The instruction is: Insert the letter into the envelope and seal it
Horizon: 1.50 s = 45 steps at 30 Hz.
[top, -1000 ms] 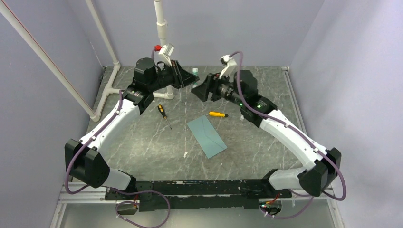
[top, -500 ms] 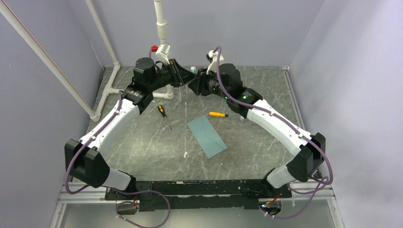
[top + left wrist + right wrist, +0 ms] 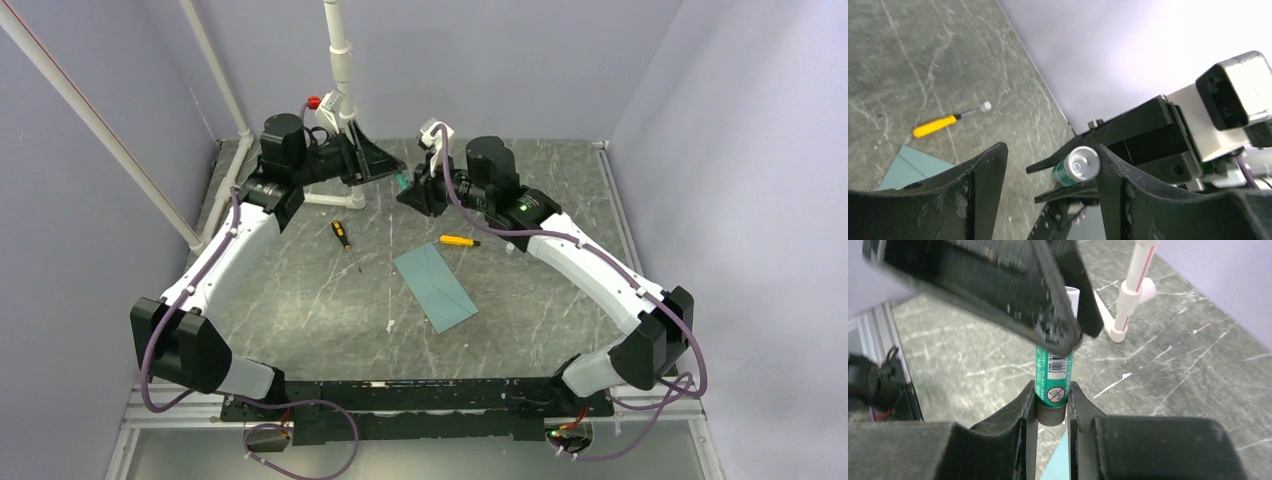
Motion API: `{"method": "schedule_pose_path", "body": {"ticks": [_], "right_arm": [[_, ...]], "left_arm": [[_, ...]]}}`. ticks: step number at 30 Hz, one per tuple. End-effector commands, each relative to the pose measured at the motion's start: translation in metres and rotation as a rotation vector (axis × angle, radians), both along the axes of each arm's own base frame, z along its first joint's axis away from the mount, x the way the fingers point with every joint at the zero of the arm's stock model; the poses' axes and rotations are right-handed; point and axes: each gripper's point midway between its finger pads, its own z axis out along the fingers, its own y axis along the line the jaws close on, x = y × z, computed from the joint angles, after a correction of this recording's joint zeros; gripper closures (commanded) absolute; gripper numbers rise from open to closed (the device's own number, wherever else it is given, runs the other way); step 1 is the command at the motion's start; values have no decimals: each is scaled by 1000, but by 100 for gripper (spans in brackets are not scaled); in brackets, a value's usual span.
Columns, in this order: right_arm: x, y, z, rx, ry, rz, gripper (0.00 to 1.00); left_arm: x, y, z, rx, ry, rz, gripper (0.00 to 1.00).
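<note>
The teal envelope point(image 3: 435, 287) lies flat mid-table, its corner also showing in the left wrist view point(image 3: 908, 167). The letter is not in view. High over the back of the table, a green glue stick point(image 3: 1053, 375) sits between both grippers. My right gripper point(image 3: 1052, 395) is shut on its grey lower end. My left gripper point(image 3: 1050, 150) stands open around the stick's silver end point(image 3: 1078, 167), which rests against one finger point(image 3: 1118, 180). From above, the left gripper point(image 3: 385, 165) and right gripper point(image 3: 410, 195) meet tip to tip.
A yellow-handled screwdriver point(image 3: 458, 241) lies just beyond the envelope. A black-and-yellow screwdriver point(image 3: 345, 240) lies to its left. White pipe framing point(image 3: 340, 60) rises at the back left, with a base foot on the table.
My right gripper reached the glue stick and shut on it. My left gripper has opened off the stick, and the left arm has drawn back slightly to the left.
</note>
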Motion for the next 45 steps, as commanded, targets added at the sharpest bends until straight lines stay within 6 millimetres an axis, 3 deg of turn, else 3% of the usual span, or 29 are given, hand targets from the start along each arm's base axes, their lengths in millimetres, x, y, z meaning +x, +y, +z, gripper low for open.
{"method": "schedule_pose_path", "body": {"ticks": [1, 8, 19, 22, 24, 26, 30, 39, 41, 44, 45], "right_arm": [[-27, -4, 15, -75, -137, 199, 100], [-35, -5, -6, -202, -94, 301, 100], [-50, -2, -28, -276, -15, 406, 100], [-49, -2, -31, -288, -10, 403, 100], [-49, -2, -31, -290, -11, 400, 100], [-49, -1, -31, -295, -7, 408, 100], [-49, 1, -30, -302, -1, 421, 100], [-57, 3, -34, -309, 14, 455, 100], [-57, 4, -34, -308, 14, 456, 100], [-57, 5, -32, -305, 14, 452, 100], [-55, 5, -30, -300, 20, 433, 100]], "left_arm": [[-43, 1, 21, -17, -18, -270, 33], [-79, 6, -14, 47, 64, -460, 41], [-73, 4, -28, 64, 131, -467, 47], [-74, 3, -29, 57, 141, -485, 56], [-79, 3, -30, 46, 152, -513, 72], [-86, 4, -30, 44, 145, -543, 81], [-95, 6, -33, 69, 138, -562, 73], [-85, 1, -38, 66, 163, -543, 59], [-87, -1, -39, 63, 161, -558, 66], [-93, -2, -43, 78, 147, -584, 94], [-94, -1, -45, 92, 142, -582, 97]]}}
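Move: The glue stick, still held in the right fingers, sits about 2 cm back from the left hand's point and roughly level with it, between its open fingers; from the right hand it is 1 cm ahead, 2 cm left and 2 cm up. From the left hand, the envelope lies some 12 cm back, 6 cm right and 34 cm below; the yellow screwdriver is 2 cm back and 11 cm right, equally low. Left hand draws back 8 cm, sinking 6, closes on the glue stick; right follows back and down, gripping. ##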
